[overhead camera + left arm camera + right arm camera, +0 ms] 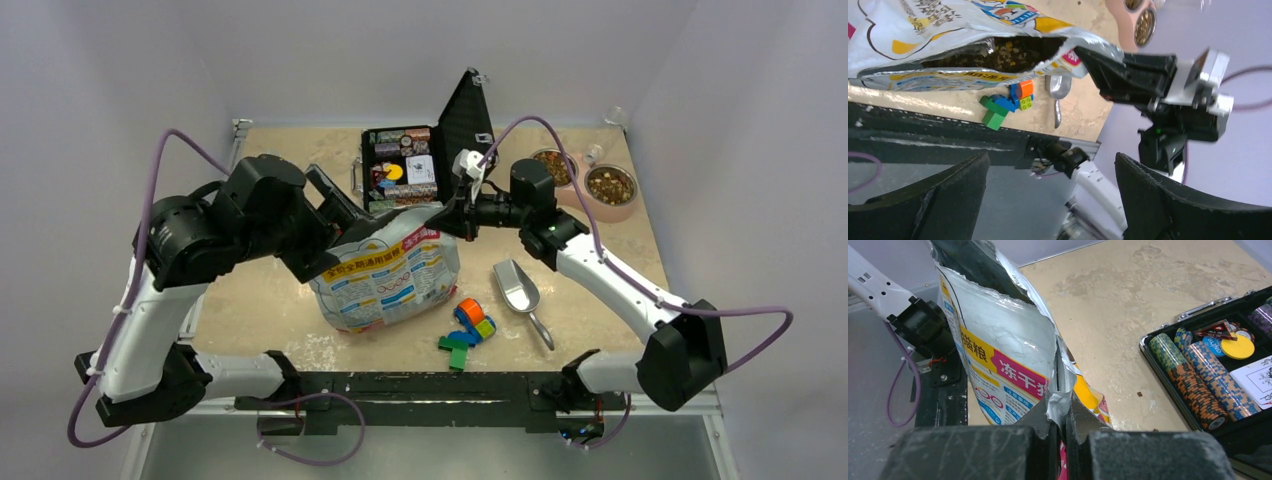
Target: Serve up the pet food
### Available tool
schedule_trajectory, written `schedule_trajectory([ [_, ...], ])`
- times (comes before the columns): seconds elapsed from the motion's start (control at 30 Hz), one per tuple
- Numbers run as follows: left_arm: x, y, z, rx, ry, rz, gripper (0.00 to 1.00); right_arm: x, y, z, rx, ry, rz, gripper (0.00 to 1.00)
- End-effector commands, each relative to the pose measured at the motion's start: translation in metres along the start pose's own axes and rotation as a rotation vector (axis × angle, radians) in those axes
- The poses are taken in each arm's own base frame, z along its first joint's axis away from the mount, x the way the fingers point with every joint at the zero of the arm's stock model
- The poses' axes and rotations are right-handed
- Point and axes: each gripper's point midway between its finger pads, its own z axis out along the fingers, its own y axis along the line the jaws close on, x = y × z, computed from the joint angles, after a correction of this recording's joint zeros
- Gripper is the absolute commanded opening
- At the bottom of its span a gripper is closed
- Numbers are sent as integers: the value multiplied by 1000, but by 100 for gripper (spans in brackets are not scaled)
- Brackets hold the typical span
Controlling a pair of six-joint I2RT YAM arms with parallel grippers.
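Observation:
A printed pet food bag [392, 278] stands at the table's middle, its torn top pulled open. Brown pet food [1015, 49] shows inside the mouth in the left wrist view. My right gripper [443, 216] is shut on the bag's right top edge [1060, 390], with the foil pinched between its fingers [1083, 422]. My left gripper [345, 228] hangs open just left of the bag's top, holding nothing; its fingers [955, 192] stand wide apart. More kibble fills a pink double bowl [634, 207] at the back right. A metal scoop [518, 288] lies right of the bag.
An open black case of poker chips [402, 168] stands behind the bag and shows close on the right in the right wrist view [1198, 385]. Coloured toy bricks [468, 328] lie in front of the bag, near the table's front rail [420, 385].

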Motion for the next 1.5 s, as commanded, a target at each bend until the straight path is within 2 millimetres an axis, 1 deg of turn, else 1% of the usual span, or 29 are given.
schedule_trajectory([
  [0.0, -18, 16, -3, -78, -107, -316, 99, -40, -12, -17, 114, -101, -144, 0],
  [0.07, -21, 26, 5, -131, -141, -416, 99, -38, -9, -19, 110, -100, -149, 0],
  [0.13, -20, 39, 17, -183, -161, -517, 99, -37, -6, -20, 104, -96, -157, 0],
  [0.2, -19, 38, 28, -170, -161, -593, 99, -35, -3, -22, 98, -95, -174, 0],
  [0.23, -20, 39, 31, -177, -166, -619, 98, -35, -1, -23, 98, -97, -183, 0],
  [0.37, -32, 58, 31, -275, -256, -651, 94, -35, 1, -24, 93, -98, -206, 0],
  [0.47, -34, 72, 43, -321, -286, -704, 93, -38, 3, -24, 81, -105, -218, 0],
  [0.57, -30, 76, 54, -336, -270, -726, 93, -40, 2, -25, 85, -110, -233, 0],
  [0.7, -26, 85, 58, -385, -270, -717, 93, -36, 2, -25, 83, -96, -252, 0],
  [0.8, -24, 94, 71, -411, -279, -712, 89, -33, 3, -25, 67, -90, -273, 0],
  [0.87, -21, 101, 81, -433, -281, -699, 81, -31, 7, -26, 49, -82, -303, 0],
  [0.9, -20, 106, 84, -445, -286, -694, 76, -29, 9, -27, 37, -75, -322, 0],
  [0.97, -23, 115, 86, -435, -314, -672, 56, -27, 17, -30, -12, -45, -377, 0],
  [1.0, -26, 119, 86, -415, -326, -664, 49, -20, 20, -31, -32, -6, -394, 2],
  [1.03, -26, 122, 87, -401, -332, -661, 46, -18, 21, -31, -43, 21, -413, 8],
  [1.1, -27, 125, 86, -360, -334, -652, 41, -13, 26, -33, -76, 78, -428, 29],
  [1.13, -29, 125, 85, -345, -339, -640, 37, -12, 29, -33, -85, 100, -442, 39],
  [1.17, -30, 126, 83, -338, -344, -625, 28, -11, 31, -34, -89, 124, -470, 48],
  [1.2, -31, 126, 81, -335, -348, -612, 14, -12, 35, -33, -93, 139, -498, 57],
  [1.23, -32, 127, 79, -335, -355, -606, 8, -12, 40, -32, -93, 158, -527, 61],
  [1.3, -36, 126, 76, -314, -370, -604, 4, -11, 48, -26, -98, 216, -590, 64],
  [1.37, -39, 121, 75, -289, -377, -608, 0, -9, 51, -20, -96, 278, -621, 66],
  [1.47, -43, 117, 71, -278, -388, -604, 0, -10, 55, -13, -104, 331, -659, 66],
])
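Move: The left hand, open, hangs above the pet food bag: the left end of the bag's mouth lies about 6 cm to its left, 2 cm ahead and 14 cm down, the bag's middle some 7 cm right, 5 cm ahead and 28 cm below. The toy car is roughly 24 cm to its right, level fore and aft, 38 cm down. The right hand already pinches the right rim; the bag's middle is about 11 cm left, 7 cm back and 15 cm below it, the scoop 16 cm right, 6 cm back, 26 cm below. The left hand sinks about 14 cm and drifts 6 cm to its left, edging forward and then partly back while its wrist turns some 40 degrees counter-clockwise and tips down, and its fingers shut to pinch the left end of the bag's mouth. The right hand keeps its pinch, easing slightly back; only as the left closes does it open and let go of the right rim, drawing back to nearly 6 cm in all, rising a little and tipping down with the bag's edge still between its spread fingers. ##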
